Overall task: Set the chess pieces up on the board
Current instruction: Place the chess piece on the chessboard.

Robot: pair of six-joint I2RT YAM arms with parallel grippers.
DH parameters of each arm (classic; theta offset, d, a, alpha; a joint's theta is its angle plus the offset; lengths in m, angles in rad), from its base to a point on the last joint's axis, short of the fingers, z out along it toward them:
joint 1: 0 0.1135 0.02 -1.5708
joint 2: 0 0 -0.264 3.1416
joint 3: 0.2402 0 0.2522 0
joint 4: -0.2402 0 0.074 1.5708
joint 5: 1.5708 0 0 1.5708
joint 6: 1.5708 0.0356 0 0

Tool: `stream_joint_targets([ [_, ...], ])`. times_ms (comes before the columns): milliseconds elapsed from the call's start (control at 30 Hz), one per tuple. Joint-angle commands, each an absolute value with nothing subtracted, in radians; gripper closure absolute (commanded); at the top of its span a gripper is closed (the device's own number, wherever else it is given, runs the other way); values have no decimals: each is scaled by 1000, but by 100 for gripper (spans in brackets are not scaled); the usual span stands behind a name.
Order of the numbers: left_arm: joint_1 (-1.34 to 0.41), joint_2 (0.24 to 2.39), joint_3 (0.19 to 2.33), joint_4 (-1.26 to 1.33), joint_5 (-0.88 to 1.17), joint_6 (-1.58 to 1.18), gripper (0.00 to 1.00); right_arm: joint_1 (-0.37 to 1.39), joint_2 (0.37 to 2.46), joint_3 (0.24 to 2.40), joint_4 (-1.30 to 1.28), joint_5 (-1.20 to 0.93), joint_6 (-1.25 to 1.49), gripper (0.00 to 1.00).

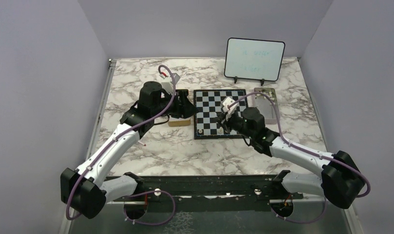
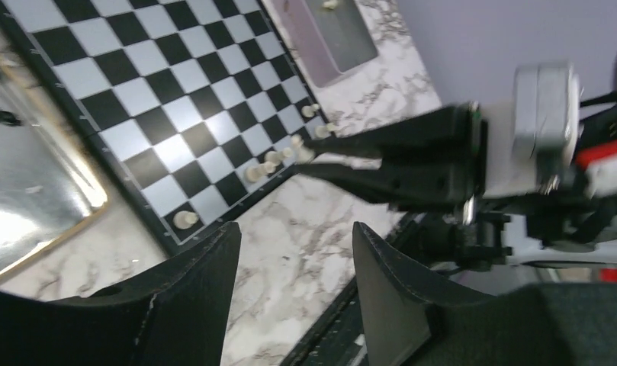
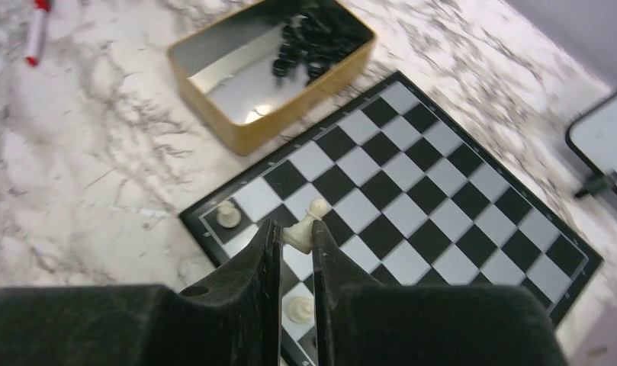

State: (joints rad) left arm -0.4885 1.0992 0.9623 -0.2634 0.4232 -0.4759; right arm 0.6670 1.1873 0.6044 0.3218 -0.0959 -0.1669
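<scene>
The board [image 1: 219, 113] lies mid-table with black and white checks. My right gripper [image 3: 294, 232] is shut on a cream-white pawn [image 3: 306, 226], held tilted well above the board. Two more white pieces [image 3: 228, 215] [image 3: 299, 309] stand on squares close by. In the left wrist view, several white pieces [image 2: 253, 173] line the board's [image 2: 175, 84] edge, next to the right arm's fingers [image 2: 381, 152]. My left gripper [image 2: 294, 259] is open above marble, with nothing between its fingers. From above, the left gripper [image 1: 183, 105] hangs over the gold tray [image 1: 180, 122].
The gold tray [image 3: 274, 65] holds black pieces [image 3: 313, 38] left of the board. A silver tray [image 1: 265, 103] sits on its right. A whiteboard [image 1: 254, 58] stands upright behind. A red marker [image 3: 36, 30] lies on the marble.
</scene>
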Motion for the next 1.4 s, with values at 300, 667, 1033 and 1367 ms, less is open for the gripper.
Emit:
stream_joint_targets([
  [300, -488, 1299, 1058, -149, 731, -712, 54, 800, 1059, 481, 609, -258, -352, 82],
  [667, -489, 1358, 1008, -5, 843, -844, 57, 816, 1038, 476, 620, -281, -366, 82],
  [1033, -489, 1381, 985, 33, 850, -854, 64, 825, 1050, 480, 630, -275, -360, 82],
  [1367, -489, 1393, 977, 26, 847, -844, 68, 826, 1058, 479, 630, -262, -357, 81],
])
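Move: The white chess piece held by the right hand lies about 12 cm right of the left hand, 4 cm ahead and 8 below; so the left fingers are 12 cm left of the right hand, 4 back, 8 above. On the board, the corner piece stands 9 cm left of the right hand and 1 back, the middle pair 3 left and 1 back, all some 12 below. Right hand brings its piece back, up and left; left hand goes 6 cm right to it, fingers narrowing. ##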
